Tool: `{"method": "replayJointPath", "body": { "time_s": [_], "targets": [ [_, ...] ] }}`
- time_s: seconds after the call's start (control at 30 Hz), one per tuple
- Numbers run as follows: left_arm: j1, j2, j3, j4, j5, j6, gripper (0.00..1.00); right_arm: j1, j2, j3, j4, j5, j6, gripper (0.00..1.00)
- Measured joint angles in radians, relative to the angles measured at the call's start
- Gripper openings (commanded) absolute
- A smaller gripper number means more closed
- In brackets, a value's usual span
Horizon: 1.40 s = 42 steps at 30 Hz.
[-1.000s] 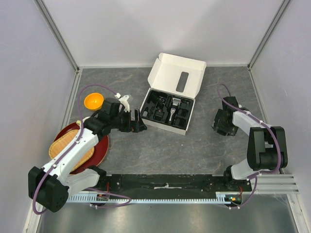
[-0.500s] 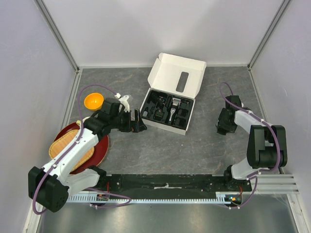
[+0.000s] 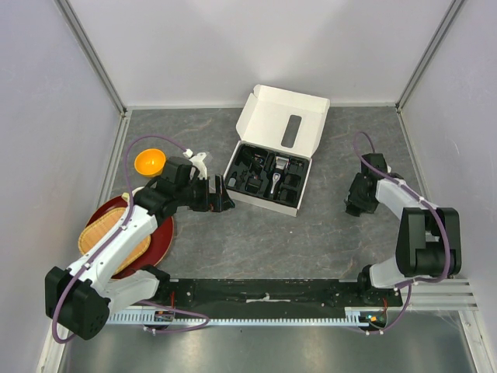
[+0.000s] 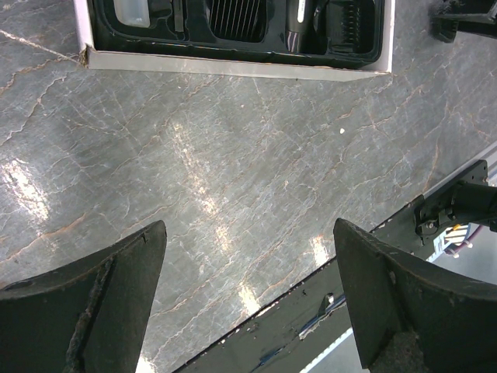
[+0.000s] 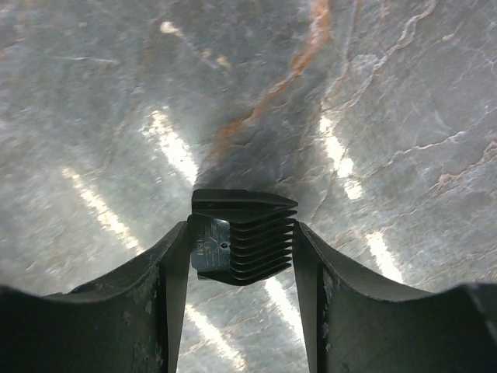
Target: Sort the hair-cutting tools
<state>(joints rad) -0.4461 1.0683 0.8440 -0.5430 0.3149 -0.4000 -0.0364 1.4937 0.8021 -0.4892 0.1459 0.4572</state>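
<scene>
A black guard comb (image 5: 242,237) is held just above the grey table between my right gripper's (image 5: 242,230) fingers, which press against both of its sides. From above, that gripper (image 3: 356,199) points down at the table to the right of the box and hides the comb. The black-and-silver clipper (image 3: 277,172) and other black guard combs (image 3: 250,167) lie in the black tray of the open white box (image 3: 272,116). My left gripper (image 3: 225,194) hovers left of the box, open and empty (image 4: 248,233). The left wrist view shows the box's near wall (image 4: 233,66).
An orange bowl (image 3: 150,162) sits at the left, behind the left arm. A red plate (image 3: 165,233) holding a wicker tray (image 3: 105,241) lies under the left arm. Grey walls enclose the table; a black rail (image 3: 264,289) runs along the near edge.
My right gripper has moved slightly right and up, and its fingers have closed onto the guard comb. The left arm has stayed still.
</scene>
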Motion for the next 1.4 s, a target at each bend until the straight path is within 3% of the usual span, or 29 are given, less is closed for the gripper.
{"method": "replayJointPath", "body": {
  "time_s": [0.5, 0.87, 1.13, 1.4],
  "targets": [
    [0.000, -0.004, 0.000, -0.001, -0.023, 0.000, 0.94, 0.235, -0.050, 0.251, -0.027, -0.101, 0.185, 0.52],
    [0.000, -0.003, 0.000, -0.001, -0.024, 0.000, 0.94, 0.463, 0.227, 0.429, 0.156, -0.096, 0.291, 0.51],
    [0.000, -0.003, 0.000, -0.001, -0.024, 0.000, 0.94, 0.484, 0.352, 0.546, 0.180, -0.027, 0.304, 0.51],
    [0.000, -0.003, 0.000, -0.002, -0.025, 0.000, 0.94, 0.483, 0.373, 0.583, 0.154, 0.040, 0.294, 0.51]
  ]
}}
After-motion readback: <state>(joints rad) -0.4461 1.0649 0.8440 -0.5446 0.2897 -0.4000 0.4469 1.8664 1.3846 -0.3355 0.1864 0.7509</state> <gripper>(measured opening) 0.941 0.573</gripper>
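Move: The right hand already holds a comb guard close to the table. The box's empty far-right compartment lies about 20 cm to its left and 16 cm ahead, nearly level. The clipper head in the box is some 25 cm left and 16 cm ahead, the white trimmer about 28 cm left and 9 cm ahead. From the left hand, that compartment is roughly 24 cm right, 12 cm ahead and 14 cm below. The right hand lifts its pinched comb guard leftward about 23 cm and forward, over the box's far-right part. ##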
